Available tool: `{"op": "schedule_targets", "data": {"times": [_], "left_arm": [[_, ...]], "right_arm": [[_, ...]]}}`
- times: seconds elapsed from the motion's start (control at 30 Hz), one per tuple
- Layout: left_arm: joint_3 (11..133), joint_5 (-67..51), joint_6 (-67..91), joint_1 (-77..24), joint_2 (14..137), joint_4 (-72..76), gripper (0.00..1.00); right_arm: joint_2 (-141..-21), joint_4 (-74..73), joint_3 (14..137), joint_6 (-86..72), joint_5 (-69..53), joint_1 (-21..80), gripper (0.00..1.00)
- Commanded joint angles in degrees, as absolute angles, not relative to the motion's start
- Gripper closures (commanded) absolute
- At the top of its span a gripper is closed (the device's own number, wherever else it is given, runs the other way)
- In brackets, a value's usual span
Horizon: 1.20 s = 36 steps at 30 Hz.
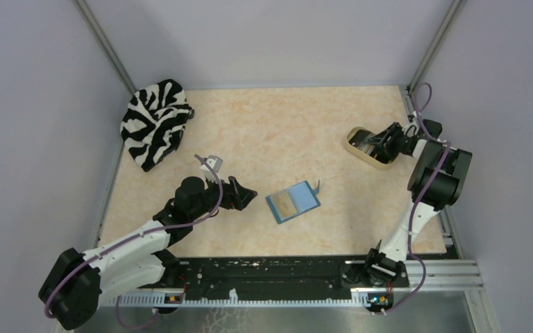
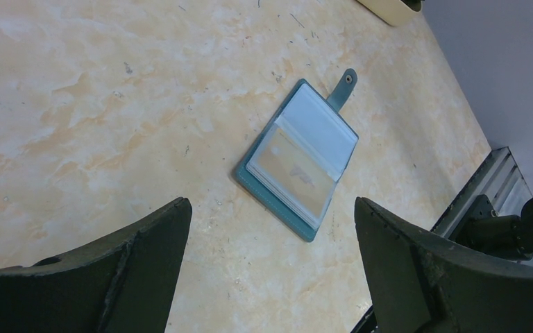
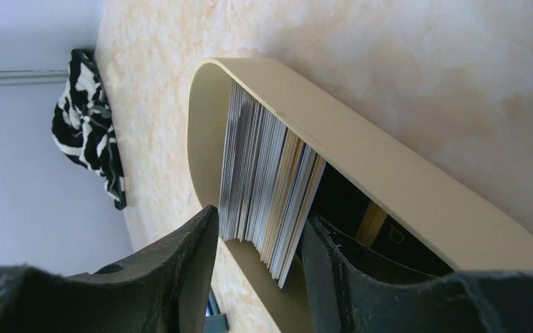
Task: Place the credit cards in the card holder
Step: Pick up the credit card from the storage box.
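The card holder (image 1: pixel 293 201) lies open on the table, a teal wallet with clear pockets. One tan card shows inside its pocket (image 2: pixel 295 166). My left gripper (image 1: pixel 246 191) hovers just left of the holder, and in the left wrist view this gripper (image 2: pixel 272 208) is wide open and holds nothing. A thick stack of credit cards (image 3: pixel 264 173) stands on edge in the beige tray (image 3: pixel 388 173). My right gripper (image 3: pixel 262 218) reaches into the tray (image 1: pixel 357 149), with one fingertip against each outer face of the stack. More dark cards (image 3: pixel 388 236) lie behind the right finger.
A zebra-striped cloth (image 1: pixel 154 121) is bunched at the far left corner. Grey walls close the table on three sides. A metal rail (image 1: pixel 305 277) with both arm bases runs along the near edge.
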<state>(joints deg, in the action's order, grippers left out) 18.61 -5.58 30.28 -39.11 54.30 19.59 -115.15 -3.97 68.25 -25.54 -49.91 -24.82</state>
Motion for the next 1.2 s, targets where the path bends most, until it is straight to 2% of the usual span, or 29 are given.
{"op": "schedule_targets", "data": {"times": [0.0,0.5,0.8,0.87,1.17], "left_arm": [[19.3,-6.1,30.7,-39.0,53.7,21.0,0.07],[18.8,-5.6,30.6,-39.0,52.5,20.4,0.07],[18.7,-5.7,30.7,-39.0,52.3,20.5,0.07],[18.6,-5.7,30.7,-39.0,52.3,20.5,0.07],[18.8,-6.0,30.8,-39.0,52.2,20.5,0.07]], "right_arm": [[-110.9,1.2,66.8,-27.8,-55.2,-26.2,0.54],[-109.6,1.8,65.2,-28.3,-56.7,-29.7,0.60],[-110.0,-2.5,66.1,-26.1,-53.1,-30.3,0.73],[-110.4,-4.3,66.7,-24.9,-51.5,-30.3,0.80],[-110.5,-7.8,67.8,-22.6,-48.3,-30.3,0.88]]}}
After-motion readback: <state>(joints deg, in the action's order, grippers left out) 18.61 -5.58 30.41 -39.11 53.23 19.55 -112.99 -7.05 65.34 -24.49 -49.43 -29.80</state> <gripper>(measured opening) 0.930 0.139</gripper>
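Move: My right fingers are half open over the storage box. The last standing card in the row is some 2 cm back, 2 cm to the right and 2 cm below; the rest of the standing row is about 1 cm ahead and 3 cm left. Dark cards lie lower, roughly 5 cm back and 3 cm right. From my idle left hand, that last card is about 19 cm ahead, 41 cm right and 9 cm lower. I draw my right hand back and to the right along the box, nearly 4 cm in all, towards the near-right end of the standing row. On the way I rise about 1.5 cm, then sink 2 cm with my fingers astride the last card, closing them from half open to a narrow gap around it. ##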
